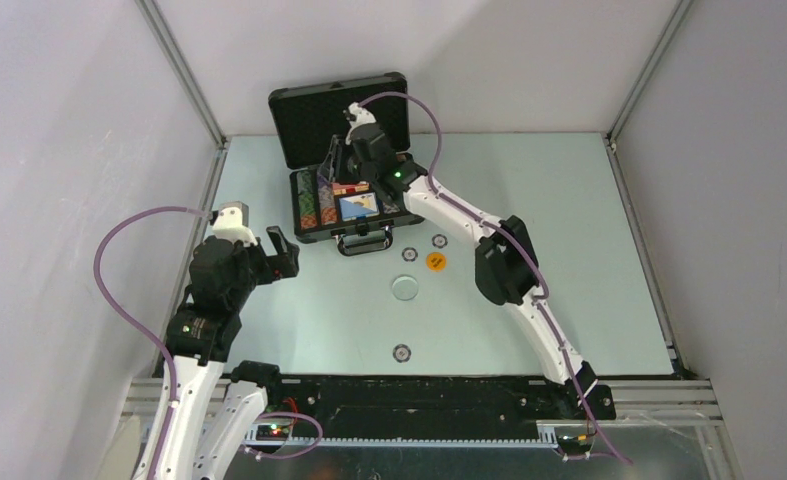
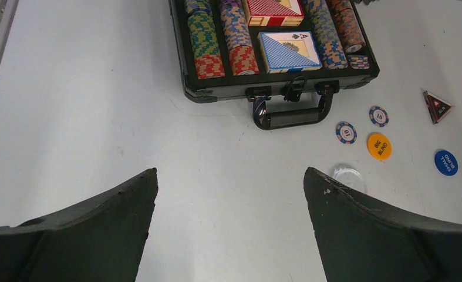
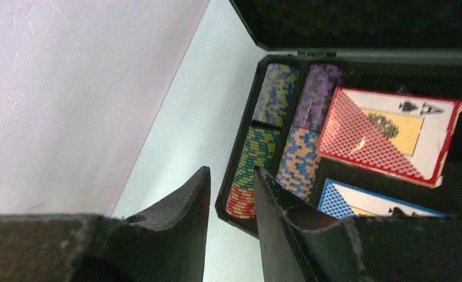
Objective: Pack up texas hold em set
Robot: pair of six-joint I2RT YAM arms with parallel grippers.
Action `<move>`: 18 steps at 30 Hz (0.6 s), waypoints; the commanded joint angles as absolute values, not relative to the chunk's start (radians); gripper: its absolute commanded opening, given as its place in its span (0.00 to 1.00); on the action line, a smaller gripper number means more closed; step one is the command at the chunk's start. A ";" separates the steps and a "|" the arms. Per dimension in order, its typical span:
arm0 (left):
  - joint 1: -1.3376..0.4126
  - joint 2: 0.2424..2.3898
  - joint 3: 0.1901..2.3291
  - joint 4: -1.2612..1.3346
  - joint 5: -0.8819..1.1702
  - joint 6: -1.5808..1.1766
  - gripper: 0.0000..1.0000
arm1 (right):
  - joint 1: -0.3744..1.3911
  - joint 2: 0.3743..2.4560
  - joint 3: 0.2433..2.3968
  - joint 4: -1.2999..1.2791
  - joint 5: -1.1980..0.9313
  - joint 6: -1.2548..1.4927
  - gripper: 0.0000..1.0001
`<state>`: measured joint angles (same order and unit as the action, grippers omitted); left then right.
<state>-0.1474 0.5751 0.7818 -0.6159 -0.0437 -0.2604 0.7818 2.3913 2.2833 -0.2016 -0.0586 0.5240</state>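
Note:
The black briefcase (image 1: 314, 110) of the texas hold em set stands open at the back of the table, lid upright. Rows of multicoloured chips (image 2: 208, 41) fill its tray beside a red-patterned deck (image 3: 387, 132) and a blue-patterned deck (image 2: 288, 51). My right gripper (image 3: 231, 170) hovers over the tray's left side (image 1: 334, 165), its jaws a narrow gap apart with nothing between them. Loose in front of the case lie an orange button (image 2: 379, 145), a blue button (image 2: 445, 162), a clear disc (image 2: 348, 176), two chips (image 2: 346, 132) and a dark triangular marker (image 2: 438, 106). My left gripper (image 2: 229, 171) hangs wide open and empty, left of them.
One more chip (image 1: 401, 352) lies alone near the front middle of the table. The case handle (image 2: 287, 114) sticks out toward the loose pieces. Pale walls close in the table at left, back and right.

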 commanded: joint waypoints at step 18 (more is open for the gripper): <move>-0.146 0.575 0.792 -0.598 -0.025 -0.235 0.98 | 0.762 2.543 2.364 -0.241 -0.108 0.743 0.37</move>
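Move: The red card box in the open case lies some 15 cm below the right hand, about 4 cm to its right and 3 cm ahead. The blue card box, at the same depth, is about 7 cm nearer the base than the red one; the purple-and-blue chip row runs some 2 cm left of the hand, level with it. From the left hand, the red card box is about 27 cm ahead and 11 cm right, some 17 cm down. The right hand, empty and with its fingers held a little under half open, sinks almost straight down by about 9 cm over the left end of the card boxes, beside the chip rows, its descent easing to a near stop at the end. As it sinks the fingers, pointing forward and left, tip down some 15 degrees more; no touch on the red card box can be made out. ##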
